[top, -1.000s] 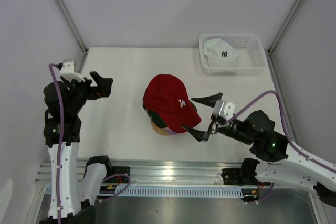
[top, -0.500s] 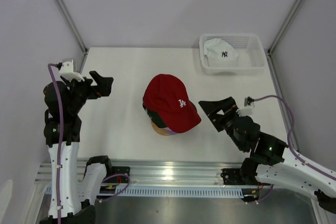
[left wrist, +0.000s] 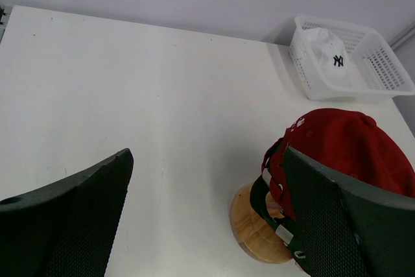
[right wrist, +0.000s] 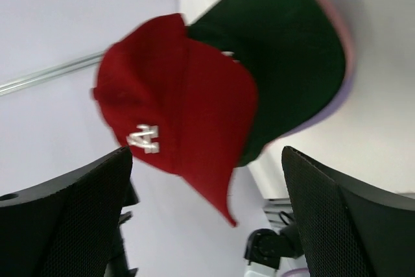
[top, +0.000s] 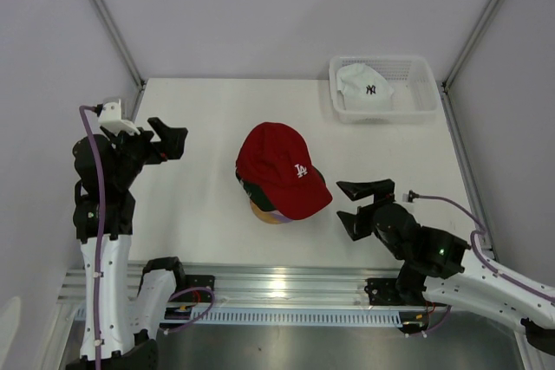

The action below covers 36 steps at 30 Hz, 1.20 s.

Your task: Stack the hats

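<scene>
A red hat [top: 282,166] tops a pile of hats on the round wooden stand [top: 264,212]; a dark green hat [top: 250,188] peeks out beneath it. The white hat [top: 364,84] lies in the mesh basket [top: 416,106] at the far right. My right gripper [top: 362,205] is open, right of the pile and apart from it; its wrist view shows the red hat [right wrist: 188,108] over the dark green hat [right wrist: 285,56], blurred. My left gripper [top: 169,138] hovers open at the far left, empty. The left wrist view holds the red hat [left wrist: 350,147], the stand [left wrist: 259,228] and the white hat [left wrist: 327,47].
Slanted frame posts rise at the table's back corners [top: 113,23]. A metal rail [top: 277,288] with both arm bases runs along the near edge. The basket [left wrist: 389,76] stands against the back wall.
My right gripper has drawn back from the red hat's brim toward the near right and turned, still open. The left arm and the hats have not moved.
</scene>
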Each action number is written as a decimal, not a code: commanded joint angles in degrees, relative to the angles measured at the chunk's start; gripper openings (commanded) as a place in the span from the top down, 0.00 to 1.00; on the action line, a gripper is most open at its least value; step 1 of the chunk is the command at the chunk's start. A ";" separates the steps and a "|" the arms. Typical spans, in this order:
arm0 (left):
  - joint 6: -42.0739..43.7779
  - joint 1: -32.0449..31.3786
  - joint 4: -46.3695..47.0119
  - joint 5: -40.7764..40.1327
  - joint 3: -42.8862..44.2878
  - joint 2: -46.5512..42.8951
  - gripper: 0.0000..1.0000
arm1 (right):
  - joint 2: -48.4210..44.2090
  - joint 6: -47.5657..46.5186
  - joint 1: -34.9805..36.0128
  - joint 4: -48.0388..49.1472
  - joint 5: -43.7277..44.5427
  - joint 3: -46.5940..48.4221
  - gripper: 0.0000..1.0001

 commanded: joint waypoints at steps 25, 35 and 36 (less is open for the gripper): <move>-0.46 0.80 2.04 1.66 -0.11 -0.95 0.01 | 9.85 3.01 3.21 23.20 1.74 -4.86 0.46; -0.37 0.80 2.04 2.09 -0.11 -0.96 0.01 | 8.79 -3.74 3.30 28.73 1.75 -5.56 0.94; -0.37 0.80 2.04 2.10 -0.20 -0.96 0.00 | 8.00 -4.98 3.30 30.13 1.84 -6.09 0.96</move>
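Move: The red hat's brim front, right where the fingers will shut, lies about 6 cm to the right hand's left, 1 cm ahead and 2 cm below it. The red hat's middle is some 16 cm left and 7 cm ahead of that hand, with the green hat directly beneath it; the white hat in the basket is roughly 33 cm ahead and 6 cm right. From the left hand, the brim front is about 39 cm right, 11 cm back and 13 cm below. The red hat's brim front gets pinched between the right fingertips. The right hand travels left about 5 cm to it, sinking some 4 cm from its start with its fingers open, then the fingers close on the brim as the hand comes up about 5 cm, its left side rolling up around 10 degrees. ##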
